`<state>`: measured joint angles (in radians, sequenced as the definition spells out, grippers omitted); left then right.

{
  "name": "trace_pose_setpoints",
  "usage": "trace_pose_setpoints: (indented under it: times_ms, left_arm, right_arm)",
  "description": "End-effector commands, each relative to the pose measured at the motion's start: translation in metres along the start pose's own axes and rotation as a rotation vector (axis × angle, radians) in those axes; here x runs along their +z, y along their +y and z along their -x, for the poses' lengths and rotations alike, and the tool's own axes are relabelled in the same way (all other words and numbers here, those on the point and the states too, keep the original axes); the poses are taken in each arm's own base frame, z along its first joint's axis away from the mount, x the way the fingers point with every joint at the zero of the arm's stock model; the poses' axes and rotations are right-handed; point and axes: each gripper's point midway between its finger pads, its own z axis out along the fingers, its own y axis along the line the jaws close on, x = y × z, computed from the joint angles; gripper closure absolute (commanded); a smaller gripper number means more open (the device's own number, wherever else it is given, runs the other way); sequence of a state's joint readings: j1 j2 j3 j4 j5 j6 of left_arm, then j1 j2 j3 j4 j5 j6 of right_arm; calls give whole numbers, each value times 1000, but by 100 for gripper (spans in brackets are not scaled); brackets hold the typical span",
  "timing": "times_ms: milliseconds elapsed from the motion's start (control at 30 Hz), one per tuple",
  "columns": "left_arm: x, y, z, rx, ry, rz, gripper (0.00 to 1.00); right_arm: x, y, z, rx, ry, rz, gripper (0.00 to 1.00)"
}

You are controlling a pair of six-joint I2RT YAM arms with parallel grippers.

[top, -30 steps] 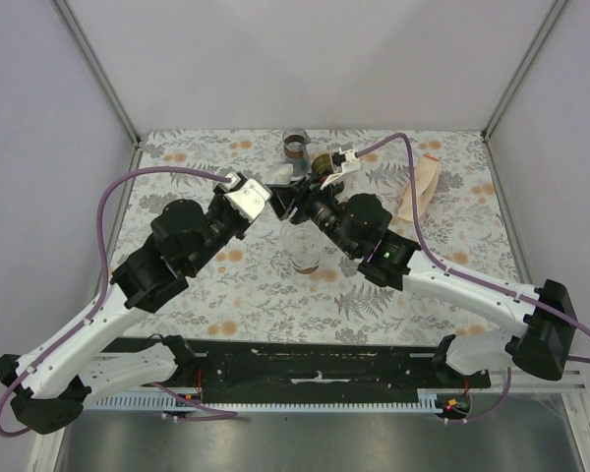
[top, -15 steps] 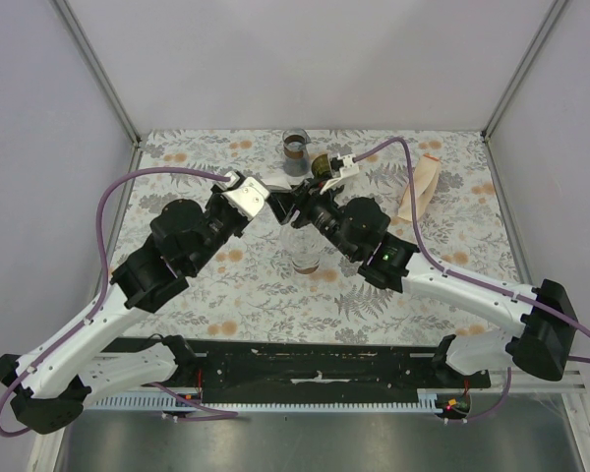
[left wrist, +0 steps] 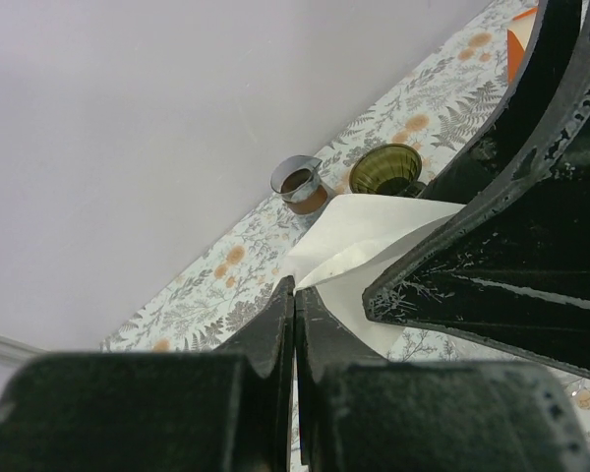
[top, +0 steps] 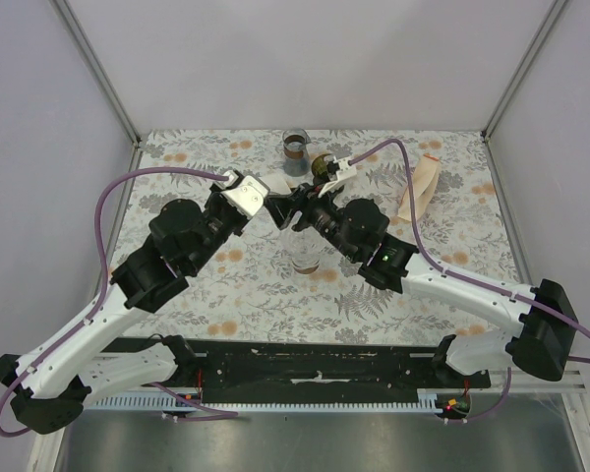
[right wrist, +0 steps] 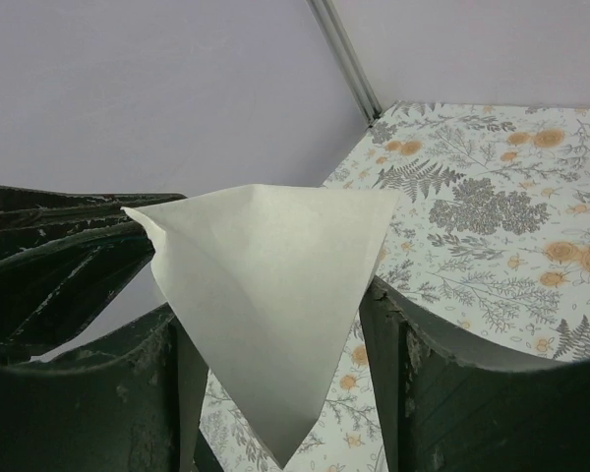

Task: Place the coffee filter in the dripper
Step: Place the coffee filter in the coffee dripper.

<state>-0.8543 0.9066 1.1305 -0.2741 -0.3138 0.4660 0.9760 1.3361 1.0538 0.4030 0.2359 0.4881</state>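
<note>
The coffee filter [right wrist: 265, 285], a white paper cone with its tip down, hangs in the air above the table. My left gripper [left wrist: 295, 288] is shut on its upper edge [left wrist: 359, 231]. My right gripper [right wrist: 272, 300] is open, one finger on each side of the cone, neither one pressing on it. In the top view the two grippers [top: 268, 200] [top: 293, 202] meet at the filter [top: 278, 184] over the middle of the table. The dripper [top: 322, 164] [left wrist: 385, 169], dark olive green, stands upright and empty just behind them.
A glass jar with a brown band [top: 295, 147] [left wrist: 298, 182] stands at the back beside the dripper. A clear glass carafe [top: 305, 251] sits below the grippers. A pale peach packet [top: 420, 189] lies at the right. The flowered tablecloth [top: 206, 295] covers the table.
The right gripper's jaws have spread wider around the filter, and that arm has barely moved. The left gripper keeps its grip in place.
</note>
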Motion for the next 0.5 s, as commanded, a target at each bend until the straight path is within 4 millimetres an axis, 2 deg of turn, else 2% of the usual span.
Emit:
trace_pose_setpoints:
  times_ms: [0,100,333,467]
  left_arm:
    - [-3,13,28,-27,-90,32,98]
    - [-4,11,29,-38,-91,17,98]
    - [-7,10,29,-65,-83,8,98]
    - [-7,10,27,-66,-77,12,98]
  right_arm:
    - [1,10,11,-27,-30,56,34]
    - [1,8,13,-15,-40,41,38]
    - [0,-10,14,50,-43,-27,66]
    - [-2,-21,12,39,-7,-72,71]
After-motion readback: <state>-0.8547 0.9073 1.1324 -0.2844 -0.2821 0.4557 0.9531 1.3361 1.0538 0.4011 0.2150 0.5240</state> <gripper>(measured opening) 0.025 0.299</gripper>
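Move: The coffee filter hangs from the left fingertips, its middle about 1 cm ahead of and 1 cm left of the open right hand's grip point, level with it. The dripper on its server stands roughly 4 cm ahead, 4 cm right and 20 cm below the right hand; from the left hand it is some 5 cm ahead, 9 cm right and 23 cm below. The green cup is about 26 cm ahead, 9 cm right and 33 cm below the right hand. The right hand stays almost in place, its tips around the lower part of the hanging filter, and swings its fingers together from about two-thirds open to under a third, squeezing the paper's lower part between them from both sides. The left hand keeps its shut pinch on the filter's rim to hold it up for this, easing only about half a centimetre to the right and back. ##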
